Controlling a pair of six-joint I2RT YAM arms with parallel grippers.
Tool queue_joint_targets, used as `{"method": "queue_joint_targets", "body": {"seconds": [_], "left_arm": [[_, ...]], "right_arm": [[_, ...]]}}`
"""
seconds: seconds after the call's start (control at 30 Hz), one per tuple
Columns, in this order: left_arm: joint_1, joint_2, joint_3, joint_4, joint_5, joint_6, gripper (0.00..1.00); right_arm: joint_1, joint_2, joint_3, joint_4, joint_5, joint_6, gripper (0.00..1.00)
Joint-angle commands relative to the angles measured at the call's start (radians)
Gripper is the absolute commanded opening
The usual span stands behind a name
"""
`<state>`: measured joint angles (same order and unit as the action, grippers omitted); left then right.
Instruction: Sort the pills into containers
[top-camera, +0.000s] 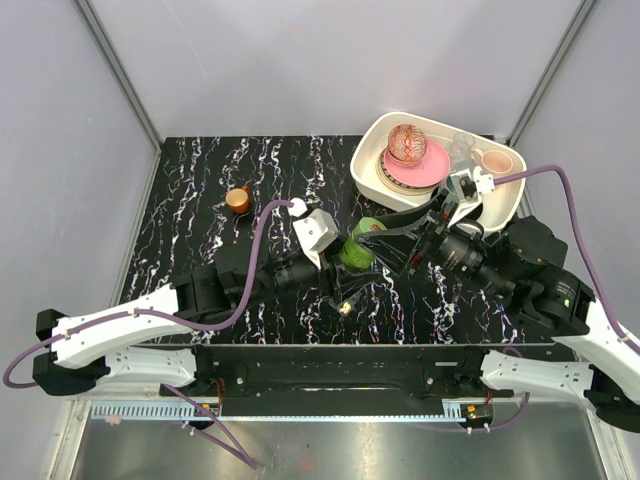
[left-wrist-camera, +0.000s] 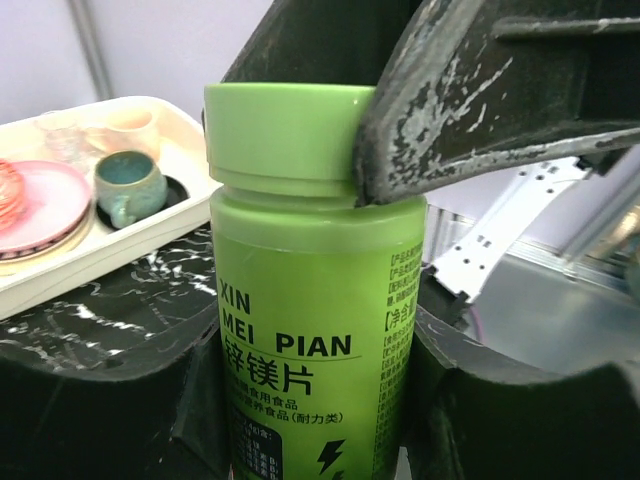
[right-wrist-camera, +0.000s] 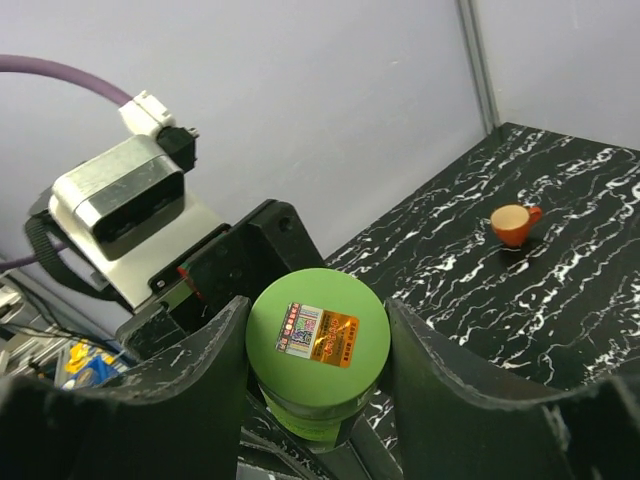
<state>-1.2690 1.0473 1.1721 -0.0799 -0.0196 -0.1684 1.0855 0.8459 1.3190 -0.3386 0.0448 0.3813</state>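
Note:
A green pill bottle (top-camera: 358, 247) with a green cap (right-wrist-camera: 318, 335) is held in the air well above the table's middle, between both arms. My left gripper (top-camera: 347, 258) is shut on its labelled body (left-wrist-camera: 310, 330), one black finger (left-wrist-camera: 520, 420) on each side. From the right, my right gripper (right-wrist-camera: 318, 345) is shut on the cap, both fingers touching its rim; one scuffed finger (left-wrist-camera: 470, 100) shows against the cap in the left wrist view. No pills show. A small dark thing with a yellow spot (top-camera: 345, 305) lies just in front of the bottle; I cannot tell whether it is the containers.
A small orange cup (top-camera: 238, 199) stands alone at the back left of the black marbled table (top-camera: 200, 230). A white tray (top-camera: 505, 205) at the back right holds a pink plate (top-camera: 420, 168), a patterned bowl (top-camera: 407, 143) and cups, including a teal one (left-wrist-camera: 128, 185).

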Motion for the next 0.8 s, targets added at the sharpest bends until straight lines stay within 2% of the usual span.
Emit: {"method": "queue_joint_targets", "body": {"seconds": [0.0, 0.2, 0.37, 0.63, 0.73, 0.77], "left_arm": [[0.011, -0.02, 0.1, 0.126, -0.241, 0.102, 0.0], [0.013, 0.034, 0.156, 0.129, -0.456, 0.239, 0.0], [0.013, 0.089, 0.175, 0.242, -0.649, 0.354, 0.0], [0.013, 0.203, 0.242, 0.433, -0.825, 0.495, 0.0], [0.014, 0.223, 0.267, 0.447, -0.842, 0.512, 0.0], [0.013, 0.227, 0.268, 0.451, -0.842, 0.511, 0.0]], "right_arm": [[0.008, 0.056, 0.025, -0.097, 0.018, 0.01, 0.02], [0.008, 0.14, 0.098, -0.157, 0.187, 0.034, 0.03], [0.008, 0.238, 0.187, -0.197, 0.334, 0.051, 0.03], [0.008, 0.384, 0.328, -0.255, 0.501, 0.041, 0.06], [0.008, 0.398, 0.356, -0.255, 0.521, 0.034, 0.12], [0.008, 0.398, 0.367, -0.255, 0.517, 0.031, 0.19]]}}
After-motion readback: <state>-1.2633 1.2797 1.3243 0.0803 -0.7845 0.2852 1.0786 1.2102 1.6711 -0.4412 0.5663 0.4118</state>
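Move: The green pill bottle is already held by both hands: its middle is about 2 cm above the left hand, which grips the body, and about 5 cm below the right hand, which grips the cap. The pill organizer lies on the table roughly 11 cm ahead of the left hand, 3 cm to its left and 38 cm below. On the same level, the orange cup is some 44 cm ahead and 34 cm left of that hand, the white tub about 52 cm ahead and 30 cm right. Both grippers keep their grip on the bottle, left on the body and right on the cap, and twist against each other while carrying it forward some 12 cm, over and past the organizer towards the back wall. The left hand swings about 45 degrees counter-clockwise, its fingers tipping up a little, and the right about 30 degrees clockwise, as in screwing the cap on. ##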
